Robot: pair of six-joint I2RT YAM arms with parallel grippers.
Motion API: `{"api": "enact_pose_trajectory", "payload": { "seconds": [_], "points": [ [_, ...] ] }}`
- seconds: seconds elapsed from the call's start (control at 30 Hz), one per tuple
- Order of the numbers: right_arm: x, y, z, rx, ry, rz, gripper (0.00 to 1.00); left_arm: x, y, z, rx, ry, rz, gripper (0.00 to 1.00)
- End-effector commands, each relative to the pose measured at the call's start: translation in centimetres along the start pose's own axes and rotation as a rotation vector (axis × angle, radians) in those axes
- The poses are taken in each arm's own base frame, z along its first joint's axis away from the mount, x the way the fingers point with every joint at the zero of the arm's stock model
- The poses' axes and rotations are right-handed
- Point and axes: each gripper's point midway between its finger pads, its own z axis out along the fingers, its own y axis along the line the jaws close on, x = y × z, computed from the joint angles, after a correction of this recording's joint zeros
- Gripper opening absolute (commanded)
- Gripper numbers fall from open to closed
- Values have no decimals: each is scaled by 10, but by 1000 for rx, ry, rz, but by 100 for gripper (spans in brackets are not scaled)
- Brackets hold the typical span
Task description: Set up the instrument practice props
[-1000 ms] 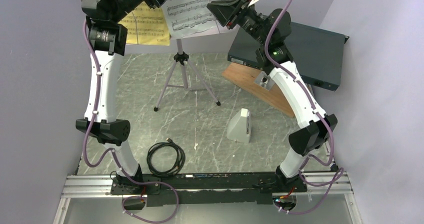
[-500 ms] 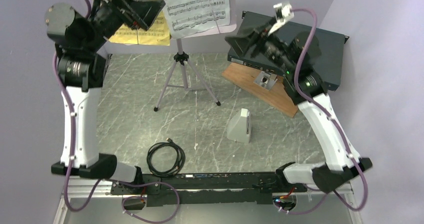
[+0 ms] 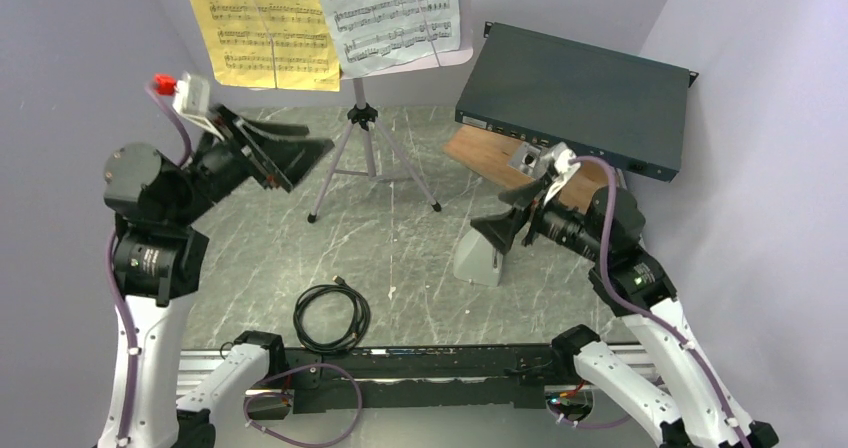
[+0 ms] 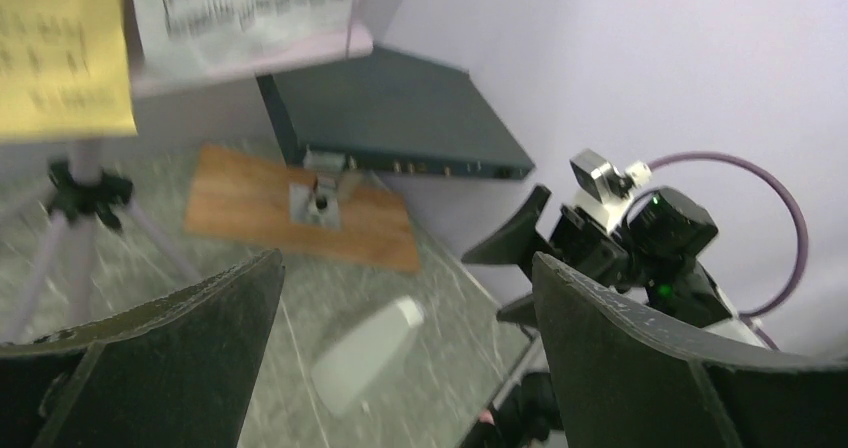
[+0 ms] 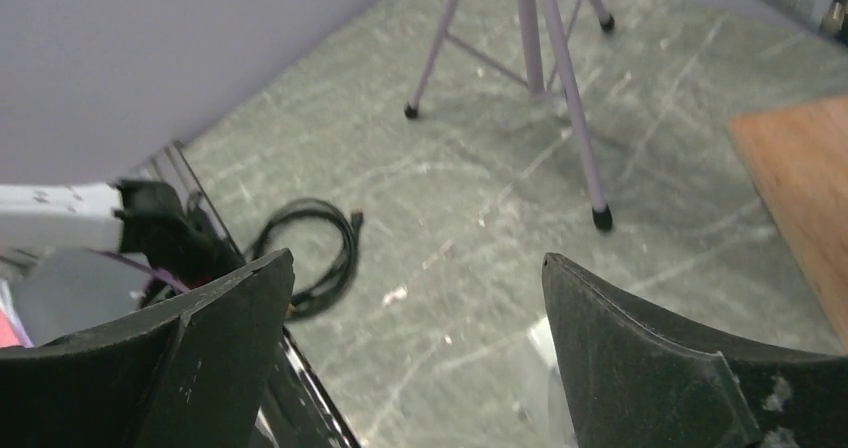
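The pale grey music stand rises on its silver tripod at the back centre. A yellow sheet-music page and a white one rest side by side on its desk. On the floor right of centre sits the white pyramid-shaped metronome, blurred in the left wrist view. My left gripper hangs open and empty left of the tripod, below the yellow page. Just above the metronome, my right gripper is open and holds nothing. Its own view shows the tripod legs.
A large dark-green flat box leans over a wooden board at the back right. A coiled black cable lies near the front rail. Purple walls close in on the left, right and back.
Both arms have drawn back and down from the stand's desk. Both grippers have opened, and the two pages stay on the stand.
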Motion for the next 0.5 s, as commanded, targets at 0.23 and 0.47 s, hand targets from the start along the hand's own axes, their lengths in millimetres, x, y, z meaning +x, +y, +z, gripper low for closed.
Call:
{"api": "enact_pose_trajectory", "payload": {
  "seconds": [0.23,0.47],
  "points": [
    [85,-57,11,136,207,-131,96,144,1,-39,280,397,-277,99],
    [125,-71,27,158,310,-16,93,195,8,-68,285,461,-342,99]
  ]
}}
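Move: The right hand's metronome stands about 9 cm ahead of it, 2 cm to its left and 26 cm below. The stand's right leg tip is some 27 cm ahead, 12 cm left and 34 cm below. The left hand's coiled cable lies about 6 cm back, 2 cm left and 51 cm below. From the left hand, the stand's left leg tip is 23 cm ahead and 9 cm left, the metronome 8 cm ahead and 35 cm right. The right hand, jaws still wide open, sinks about 14 cm and in the later part eases a few centimetres forward towards the metronome, its leftward-pointing fingers tipping down some 20 degrees onto it. Meanwhile the left hand drops faster, about 20 cm, drawing back some 5 cm and drifting right as it comes down from beside the loaded stand towards the level of the coiled cable, empty and wide open, its fingers dipping and swinging clockwise to point more to the right. ##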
